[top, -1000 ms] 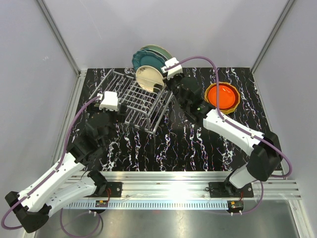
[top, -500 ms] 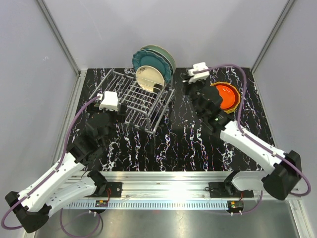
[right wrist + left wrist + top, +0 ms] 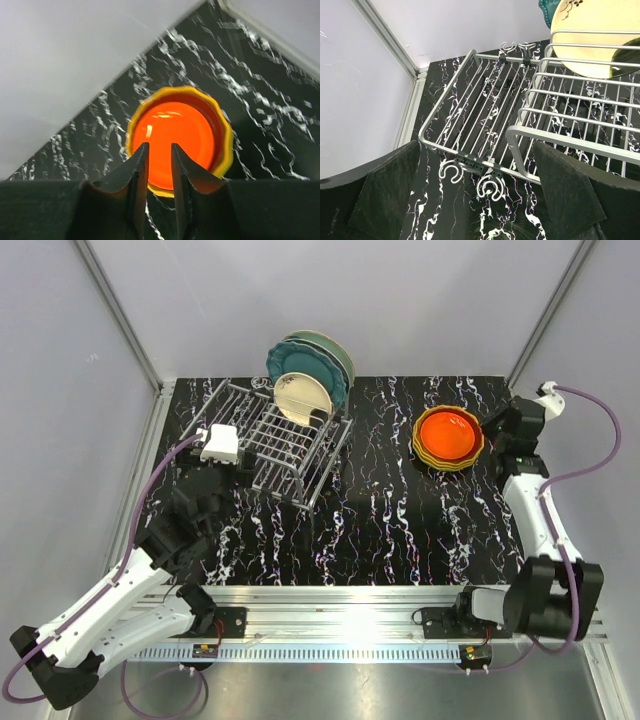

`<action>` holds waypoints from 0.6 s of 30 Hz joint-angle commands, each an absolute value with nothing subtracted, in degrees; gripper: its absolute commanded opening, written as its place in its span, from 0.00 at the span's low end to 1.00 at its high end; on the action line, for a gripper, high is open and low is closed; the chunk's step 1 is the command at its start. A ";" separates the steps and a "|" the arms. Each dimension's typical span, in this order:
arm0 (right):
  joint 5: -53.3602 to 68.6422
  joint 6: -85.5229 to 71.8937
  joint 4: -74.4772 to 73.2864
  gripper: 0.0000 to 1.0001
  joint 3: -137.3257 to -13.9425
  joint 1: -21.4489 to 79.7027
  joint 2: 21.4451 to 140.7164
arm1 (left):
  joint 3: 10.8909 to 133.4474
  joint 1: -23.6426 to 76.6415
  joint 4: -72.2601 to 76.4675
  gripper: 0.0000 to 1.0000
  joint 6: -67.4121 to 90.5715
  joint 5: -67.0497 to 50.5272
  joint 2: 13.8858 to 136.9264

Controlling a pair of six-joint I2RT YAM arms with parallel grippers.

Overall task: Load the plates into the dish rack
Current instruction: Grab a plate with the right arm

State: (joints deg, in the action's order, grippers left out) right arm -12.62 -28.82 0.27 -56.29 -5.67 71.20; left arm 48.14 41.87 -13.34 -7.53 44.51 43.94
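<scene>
The dish rack (image 3: 283,443) stands at the back left. At least four plates stand on edge in it, among them mint green (image 3: 334,347), dark teal (image 3: 284,359) and cream-centred (image 3: 301,396) ones. A red-orange plate (image 3: 447,433) lies on top of a stack at the back right, with a yellow rim (image 3: 476,453) showing beneath it. My right gripper (image 3: 497,429) hovers just right of the stack, pointing at it, its jaws narrowly open and empty. In the right wrist view the gripper (image 3: 159,146) frames the red-orange plate (image 3: 186,125). My left gripper (image 3: 475,150) is wide open at the rack's near left edge (image 3: 451,148), holding nothing.
The black marbled table (image 3: 370,530) is boxed in by white walls with metal posts (image 3: 115,310). Two wire hooks (image 3: 492,187) hang off the rack's near rail. The right arm's cable (image 3: 590,455) loops along the right wall.
My right gripper has left the cream-centred plate standing in the rack and swung right, past the stack, to the table's right side. The left arm has not moved.
</scene>
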 commanded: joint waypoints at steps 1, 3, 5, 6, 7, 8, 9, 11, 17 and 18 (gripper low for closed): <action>-1.60 -36.03 -6.42 0.31 -59.94 -10.19 76.97 | 48.08 41.57 -11.07 0.99 -7.03 43.86 43.42; -0.18 -35.68 -6.76 0.31 -60.64 -11.68 79.35 | 48.16 41.57 -11.07 0.99 -6.86 43.68 43.33; 1.84 -34.37 -7.38 0.31 -61.96 -11.95 82.78 | 48.08 41.57 -11.07 0.99 -6.86 43.51 43.33; 2.11 -33.76 -7.21 0.31 -62.22 -11.95 84.79 | 48.16 41.57 -11.16 0.99 -6.94 43.42 43.33; 1.67 -33.14 -7.64 0.31 -63.18 -11.95 85.77 | 48.16 41.57 -11.16 0.99 -6.86 43.42 43.33; 1.41 -32.53 -7.73 0.31 -63.45 -11.95 86.74 | 48.16 41.57 -11.16 0.99 -6.77 43.33 43.33; 0.88 -31.91 -8.00 0.31 -63.89 -12.04 88.49 | 48.25 41.57 -11.25 0.99 -6.85 43.24 43.33; 0.35 -30.77 -8.35 0.31 -65.21 -12.04 89.91 | 48.16 41.57 -11.25 0.99 -6.68 43.07 43.42; -2.64 -29.09 -8.70 0.31 -67.24 -12.13 94.39 | 48.34 41.57 -11.43 0.99 -6.59 42.89 43.50; -2.55 -29.00 -8.35 0.31 -67.41 -12.13 95.44 | 48.34 41.57 -11.51 0.99 -6.59 42.89 43.42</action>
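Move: The orange plate, on top of the stack, lies about 6 cm ahead of the right hand, 5 cm to its left and 21 cm below. The yellow plates are stacked beneath it, at about the same place. The dish rack's cream plate stands some 12 cm ahead, 45 cm to the left and 12 cm below. From the left hand the orange plate lies roughly 20 cm ahead, 55 cm to the right and 25 cm below. Downward, fast at first and then easing, the right hand sinks about 13 cm towards the right side of the orange plate, working forward some 3 cm with an early slight drift right. The fingers tip down by about 20 degrees while the hand's left side rolls up around 10; they stay partly open and end still above the rim. ##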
